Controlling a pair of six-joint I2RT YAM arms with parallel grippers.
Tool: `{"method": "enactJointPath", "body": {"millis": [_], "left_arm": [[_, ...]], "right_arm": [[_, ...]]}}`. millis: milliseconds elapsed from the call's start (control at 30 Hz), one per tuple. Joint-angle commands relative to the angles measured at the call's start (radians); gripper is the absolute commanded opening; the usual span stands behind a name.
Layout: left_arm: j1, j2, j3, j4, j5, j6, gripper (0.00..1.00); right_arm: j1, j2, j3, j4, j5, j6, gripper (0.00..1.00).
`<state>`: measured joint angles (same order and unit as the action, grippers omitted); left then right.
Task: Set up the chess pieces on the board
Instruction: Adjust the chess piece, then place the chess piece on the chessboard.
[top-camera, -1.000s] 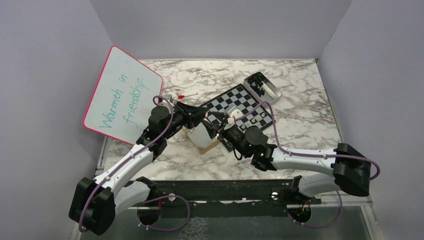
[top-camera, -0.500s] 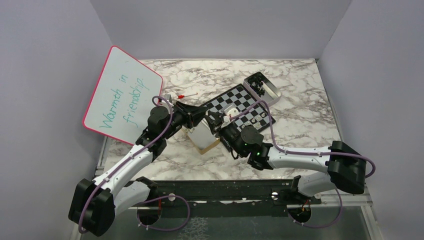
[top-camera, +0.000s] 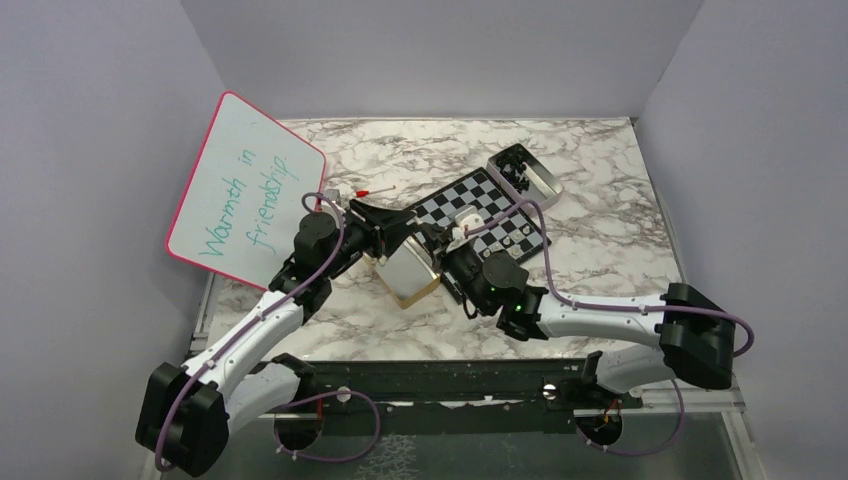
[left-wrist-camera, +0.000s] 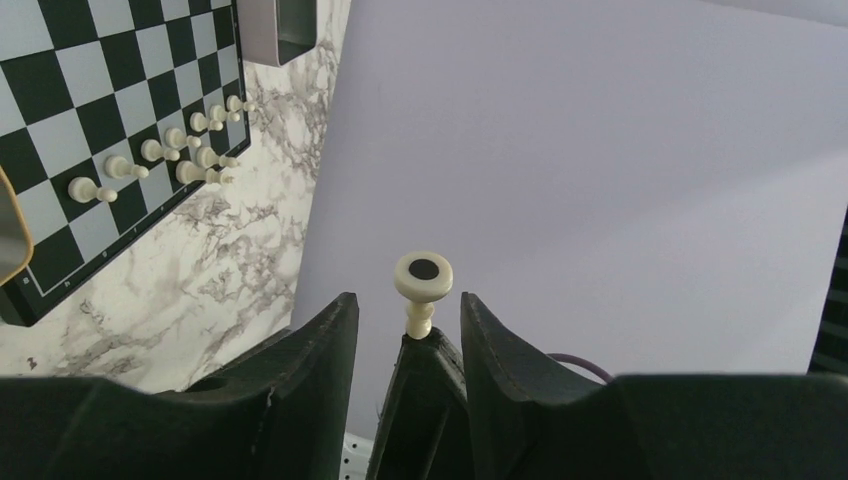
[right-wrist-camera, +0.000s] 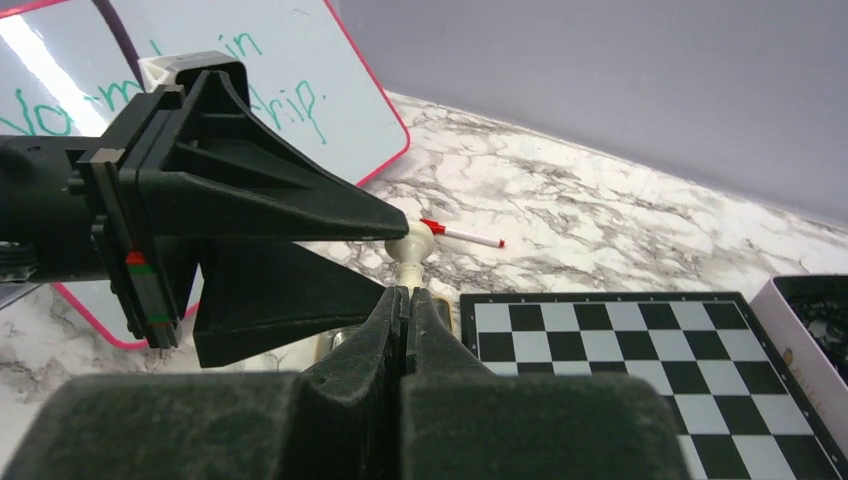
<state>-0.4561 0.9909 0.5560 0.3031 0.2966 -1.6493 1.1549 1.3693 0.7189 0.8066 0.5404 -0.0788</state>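
Note:
A pale chess piece (left-wrist-camera: 423, 287) hangs in the air, its round base facing the left wrist camera. My right gripper (right-wrist-camera: 407, 292) is shut on the piece's (right-wrist-camera: 410, 248) thin end. My left gripper (left-wrist-camera: 406, 298) is open, with a finger on each side of the piece and a gap to both. The two grippers meet above the near left corner of the board (top-camera: 480, 205). Several pale pieces (left-wrist-camera: 160, 150) stand in two rows along one edge of the board (left-wrist-camera: 100, 80).
An open tin (top-camera: 528, 175) with dark pieces lies at the board's far right corner. A silver gold-rimmed tin (top-camera: 408, 272) sits under the grippers. A pink-framed whiteboard (top-camera: 245, 190) leans at the left, with a red-capped pen (top-camera: 375, 190) beside it.
My right gripper has moved in and shut on the pale piece. My left gripper has opened and let go of it.

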Motion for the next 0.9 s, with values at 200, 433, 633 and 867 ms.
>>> {"method": "enactJointPath", "body": {"millis": [200,433,633,867], "left_arm": [[-0.003,-0.052,0.135,-0.229,-0.037,0.260,0.56],[-0.003,-0.029,0.251,-0.456,-0.042,0.605,0.99],[-0.002,-0.011,0.293,-0.571,-0.115,0.948,0.99],[-0.003,0.036,0.291,-0.603,-0.162,1.265,0.99]], "right_arm": [[0.002,-0.190,0.000,-0.283,0.154,0.158,0.01],[-0.008,-0.382,0.063,-0.803,0.206,0.302,0.01],[-0.021,-0.429,0.145,-1.169,0.226,0.425,0.01],[-0.073,-0.345,0.253,-1.358,0.154,0.467,0.01]]}}
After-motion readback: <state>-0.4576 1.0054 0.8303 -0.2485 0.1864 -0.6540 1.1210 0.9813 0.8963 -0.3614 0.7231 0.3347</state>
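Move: Low to the right hand's right lies the free square at the near-left end of the white pawn row: about 8 cm right, 3 cm back and 15 cm below. The nearest pawn stands about 10 cm right and 1 cm back, the board's middle about 12 cm right and 9 cm ahead, and the gold tray 5 cm left, level. From the left hand, the tray's loose white pieces lie 8 cm left, 1 cm ahead and 14 cm below. Carrying the white piece by its head, base outward, out from between the left hand's already parted fingers, the right hand sweeps about 13 cm right and a little back, rising slightly before sinking, while its wrist tips down some 25 degrees and turns clockwise, fingers shut. The left hand opens fully, rolls some 50 degrees with its left side rising, then shifts left and down towards the tray. ##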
